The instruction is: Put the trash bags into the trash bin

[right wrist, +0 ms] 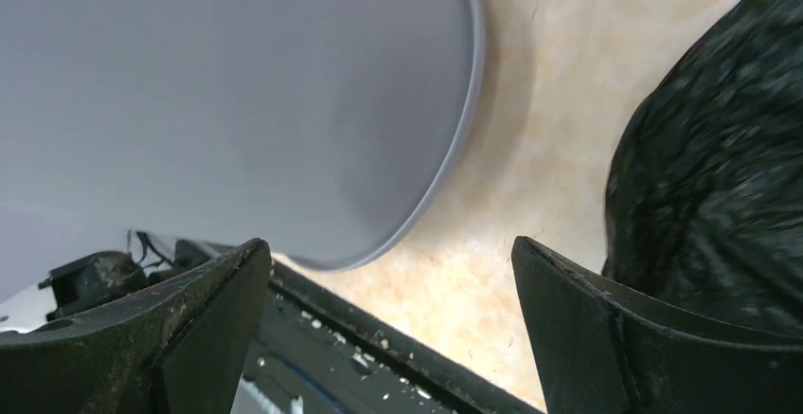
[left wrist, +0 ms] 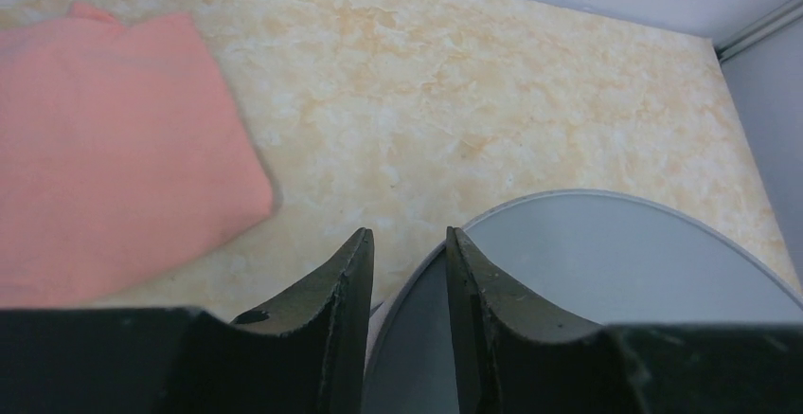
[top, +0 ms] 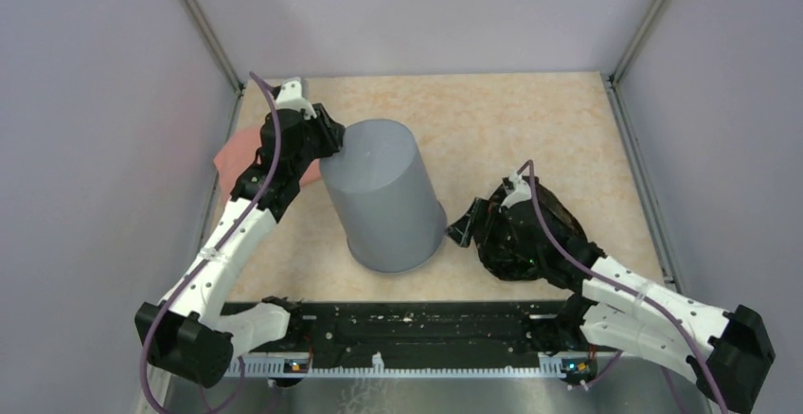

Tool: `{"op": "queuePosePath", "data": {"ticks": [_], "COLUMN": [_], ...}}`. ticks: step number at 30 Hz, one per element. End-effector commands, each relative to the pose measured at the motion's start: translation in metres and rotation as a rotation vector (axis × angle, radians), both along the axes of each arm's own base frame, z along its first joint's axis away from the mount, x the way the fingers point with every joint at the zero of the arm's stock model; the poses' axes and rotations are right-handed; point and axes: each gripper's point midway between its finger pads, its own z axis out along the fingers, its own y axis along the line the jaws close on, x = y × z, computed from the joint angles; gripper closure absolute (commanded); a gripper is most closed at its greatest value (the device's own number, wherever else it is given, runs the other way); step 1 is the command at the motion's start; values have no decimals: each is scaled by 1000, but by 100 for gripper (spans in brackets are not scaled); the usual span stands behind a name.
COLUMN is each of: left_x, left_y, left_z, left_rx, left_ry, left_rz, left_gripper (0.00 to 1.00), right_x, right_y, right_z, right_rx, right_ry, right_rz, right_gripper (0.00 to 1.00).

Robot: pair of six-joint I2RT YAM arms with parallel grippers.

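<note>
The grey trash bin (top: 388, 201) shows a closed flat end (left wrist: 625, 253) facing up and its wide rim (right wrist: 464, 101) low by the table. My left gripper (top: 333, 139) (left wrist: 407, 234) sits at the far left edge of that flat end. Its jaws are drawn close, one finger (left wrist: 478, 281) over the disc and the other outside, with the edge between them. The crinkled black trash bag (top: 526, 229) (right wrist: 710, 149) lies right of the bin. My right gripper (top: 462, 226) (right wrist: 388, 248) stands wide open between bin and bag, with only table between its fingers.
A salmon-pink folded cloth (top: 232, 153) (left wrist: 104, 158) lies at the left wall behind the left arm. Grey walls with metal posts (top: 204, 26) enclose the marbled table (top: 511, 120). The black base rail (top: 417, 324) (right wrist: 379, 348) runs along the near edge.
</note>
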Motion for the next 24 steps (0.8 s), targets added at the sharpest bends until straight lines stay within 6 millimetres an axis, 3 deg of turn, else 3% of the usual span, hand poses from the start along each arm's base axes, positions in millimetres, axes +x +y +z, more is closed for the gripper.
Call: {"op": "queuePosePath", "data": {"ticks": [1, 5, 8, 17, 24], "left_x": [-23, -22, -22, -24, -24], "left_y": [13, 17, 21, 26, 27], "left_z": [-85, -93, -97, -112, -120], "left_rx": [74, 65, 67, 62, 50], "left_ry": [271, 285, 288, 311, 327], "left_rz": [32, 62, 77, 85, 89], "left_gripper": [60, 60, 60, 59, 59], "right_x": [-15, -26, -21, 19, 37], "right_y": [45, 65, 62, 52, 73], "right_z": [9, -9, -17, 18, 14], "right_rx": [285, 356, 429, 586, 699], "right_ry": [54, 122, 110, -169, -188], "right_rz": [95, 111, 61, -71, -31], "right_gripper": [1, 1, 1, 1, 4]}}
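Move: The grey trash bin, upturned and already leaning left, has its middle about 19 cm left and 8 cm ahead of the right hand, at nearly the same height. From the left hand at its upper edge, the middle is some 12 cm right, 6 cm back and 14 cm lower. The black trash bag lies roughly 17 cm right, 5 cm ahead and 10 cm below the right hand; the pink cloth lies about 18 cm left, 13 cm ahead and 28 cm below the left hand. The tilted bin's near right wall, by the lower rim, is met by the wide-open right hand, which dips about 6 cm while swinging left and back, then comes forward some 5 cm and partly up, pushing on the bin and rolling its left side up by about 30 degrees. The left hand, its finger still over the bin's upper edge, eases 2–3 cm left and forward, sinking slightly. ##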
